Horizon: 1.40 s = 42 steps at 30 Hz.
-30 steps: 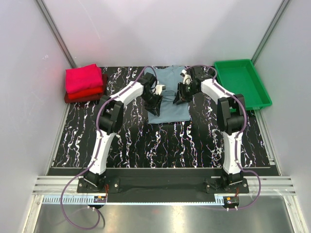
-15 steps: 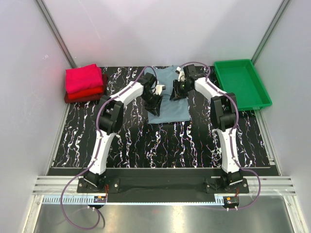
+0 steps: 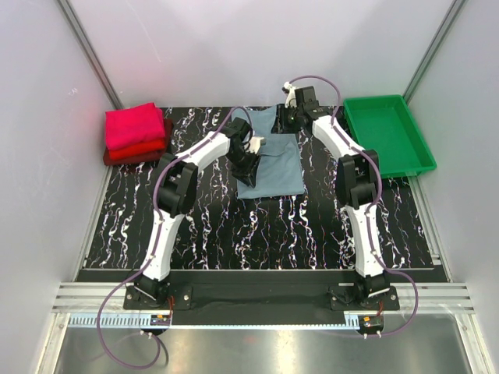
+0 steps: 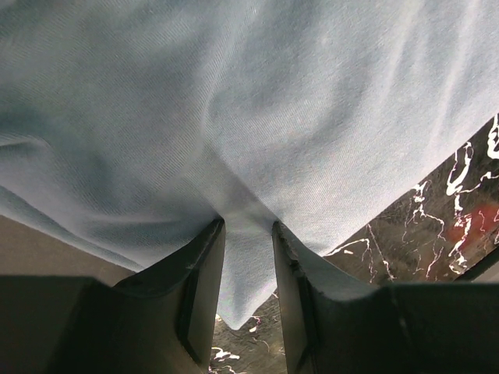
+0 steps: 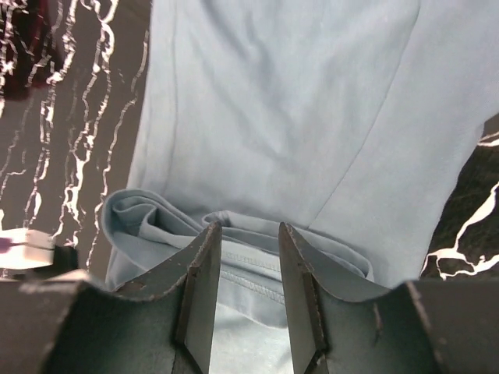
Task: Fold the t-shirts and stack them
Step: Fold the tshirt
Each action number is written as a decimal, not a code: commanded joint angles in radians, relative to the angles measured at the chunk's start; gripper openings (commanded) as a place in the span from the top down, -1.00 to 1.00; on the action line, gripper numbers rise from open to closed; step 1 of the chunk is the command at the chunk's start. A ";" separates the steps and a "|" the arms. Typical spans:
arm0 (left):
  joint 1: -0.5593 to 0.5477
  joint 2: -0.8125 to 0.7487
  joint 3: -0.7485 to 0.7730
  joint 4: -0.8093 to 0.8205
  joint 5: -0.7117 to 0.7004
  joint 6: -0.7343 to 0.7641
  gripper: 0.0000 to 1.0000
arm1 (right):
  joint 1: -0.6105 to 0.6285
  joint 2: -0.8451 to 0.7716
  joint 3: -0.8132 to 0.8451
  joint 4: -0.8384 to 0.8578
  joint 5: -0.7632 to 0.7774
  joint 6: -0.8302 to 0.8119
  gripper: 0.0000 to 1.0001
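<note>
A dusty grey-blue t-shirt (image 3: pixel 277 167) lies partly folded at the back centre of the marbled table, and it fills the left wrist view (image 4: pixel 257 101) and the right wrist view (image 5: pixel 312 101). My left gripper (image 3: pixel 248 161) sits at the shirt's left edge, and in its own view the left gripper (image 4: pixel 248 234) is part open around a fold of the cloth. My right gripper (image 3: pixel 290 118) hovers at the shirt's far edge; seen from its wrist, the right gripper (image 5: pixel 248 234) is open over a bunched hem. A folded magenta-pink shirt (image 3: pixel 134 126) rests on a red shirt (image 3: pixel 136 149) at the back left.
A green plastic tray (image 3: pixel 387 128) stands at the back right beside the right arm. White walls close in the table on three sides. The arm bases sit at the near edge.
My right gripper has moved from the shirt's middle right to its far edge, and its jaws have widened. The left gripper has held its place on the cloth.
</note>
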 commanded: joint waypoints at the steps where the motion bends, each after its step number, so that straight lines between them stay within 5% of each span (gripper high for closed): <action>1: -0.005 -0.064 -0.011 -0.005 -0.048 0.020 0.26 | -0.002 -0.118 0.009 0.040 -0.011 -0.024 0.14; 11: -0.001 -0.074 -0.011 -0.007 -0.045 0.020 0.26 | -0.002 -0.330 -0.388 -0.038 -0.204 0.071 0.18; 17: 0.004 -0.071 -0.011 -0.007 -0.033 0.020 0.26 | 0.001 -0.332 -0.471 -0.036 -0.272 0.096 0.14; 42: 0.005 -0.074 -0.045 -0.007 -0.033 0.020 0.26 | -0.013 -0.056 -0.168 0.020 -0.139 0.051 0.13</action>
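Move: The t-shirt's folded collar edge lies about 6 cm back from the open right hand, 3 cm to its left and 7 cm below. The shirt's far end is some 10 cm ahead and 6 cm left of that hand; the left gripper stands roughly 19 cm back and 12 cm left of it. From the left hand, already down on the shirt, the collar is about 13 cm ahead and 10 cm to the right. Right hand swings back 13 cm, dips to the shirt, then pushes the collar fold forward and up, some 5 cm. ##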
